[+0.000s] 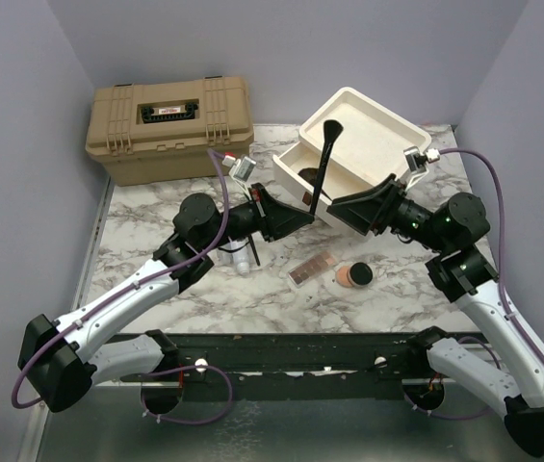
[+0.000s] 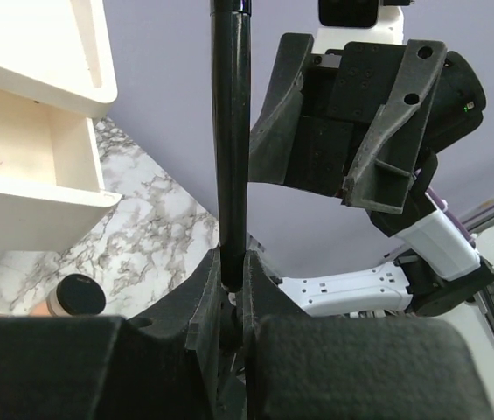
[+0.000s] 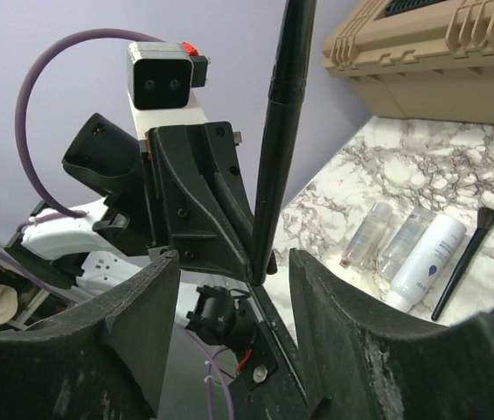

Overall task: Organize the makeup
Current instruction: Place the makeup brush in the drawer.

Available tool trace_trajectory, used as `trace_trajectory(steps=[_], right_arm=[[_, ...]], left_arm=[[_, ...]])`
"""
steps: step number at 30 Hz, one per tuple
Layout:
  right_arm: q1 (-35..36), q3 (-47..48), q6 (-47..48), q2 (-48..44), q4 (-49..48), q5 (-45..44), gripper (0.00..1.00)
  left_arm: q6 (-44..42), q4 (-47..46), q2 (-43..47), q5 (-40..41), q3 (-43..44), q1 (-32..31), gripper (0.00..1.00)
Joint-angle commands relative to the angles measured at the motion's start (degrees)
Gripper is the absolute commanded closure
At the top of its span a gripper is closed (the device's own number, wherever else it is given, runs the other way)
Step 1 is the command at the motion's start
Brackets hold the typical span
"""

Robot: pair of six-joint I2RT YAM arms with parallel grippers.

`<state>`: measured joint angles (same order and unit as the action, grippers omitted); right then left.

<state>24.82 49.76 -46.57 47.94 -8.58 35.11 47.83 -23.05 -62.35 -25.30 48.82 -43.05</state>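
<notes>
A black-handled makeup brush (image 1: 322,164) stands nearly upright in front of the cream drawer unit (image 1: 368,120). My left gripper (image 1: 306,216) is shut on its lower end; the left wrist view shows the handle (image 2: 229,157) pinched between the fingers (image 2: 232,267). My right gripper (image 1: 335,208) faces it, open, its fingertips just short of the handle (image 3: 278,131) without touching it (image 3: 233,262). A pink palette (image 1: 312,269) and a round compact with peach powder (image 1: 355,275) lie on the marble table.
The tan toolbox (image 1: 168,125) stands at the back left. Two slim clear tubes (image 3: 373,232), a whitish bottle (image 3: 430,262) and a second black brush (image 3: 467,258) lie by the left arm. The unit's open drawer (image 1: 302,171) holds a dark item.
</notes>
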Motion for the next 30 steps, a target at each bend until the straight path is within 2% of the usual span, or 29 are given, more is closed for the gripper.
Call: trace_trajectory(steps=[1, 8, 13, 20, 28, 30], right_arm=[[0.49, 0.28, 1.13, -1.23, -0.05, -1.69, 0.42], [0.47, 0.25, -0.75, 0.02, -1.31, -0.75, 0.46], [0.49, -2.85, -4.23, -0.37, -8.28, -1.68, 0.50], [0.67, -0.63, -1.50, -0.60, -2.04, -7.45, 0.59], [1.00, -1.99, -5.65, 1.32, -7.77, -4.56, 0.61], [1.02, -1.78, -5.84, 1.72, -7.52, -4.76, 0.68]], left_arm=[[0.59, -1.92, -0.58, -3.15, 2.49, -0.55, 1.00], [0.07, -1.91, -1.59, -1.67, 3.17, -1.59, 1.00], [0.26, -1.91, -2.29, -2.19, 4.02, -2.14, 1.00], [0.22, -2.48, -2.77, 0.82, 4.03, -3.64, 1.00], [1.06, -3.84, -3.47, 2.68, 3.93, -4.11, 1.00], [1.36, -4.07, -3.56, 2.57, 4.00, -4.14, 1.00]])
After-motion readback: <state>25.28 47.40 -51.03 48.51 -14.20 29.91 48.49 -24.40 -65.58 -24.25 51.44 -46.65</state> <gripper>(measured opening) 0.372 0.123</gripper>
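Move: The left gripper holds the makeup brush upright by its lower handle. The right gripper is about 5 cm to its right, 2 cm ahead and 2 cm higher, and the open drawer is some 17 cm ahead, 5 cm right and 19 cm below. The palette lies about 6 cm ahead, 3 cm right and 35 cm down. From the right gripper, the brush's middle is roughly 4 cm left, 1 cm ahead and 6 cm up. Bring the left gripper about 2 cm to the right and a touch back, keeping its pinch on the brush, so the handle goes in between the right fingers. Hold the right gripper nearly still at first, then ease it some 1.5 cm forward to centre on the handle, rolling it slightly. Partly close its fingers as you go, but not shut. ##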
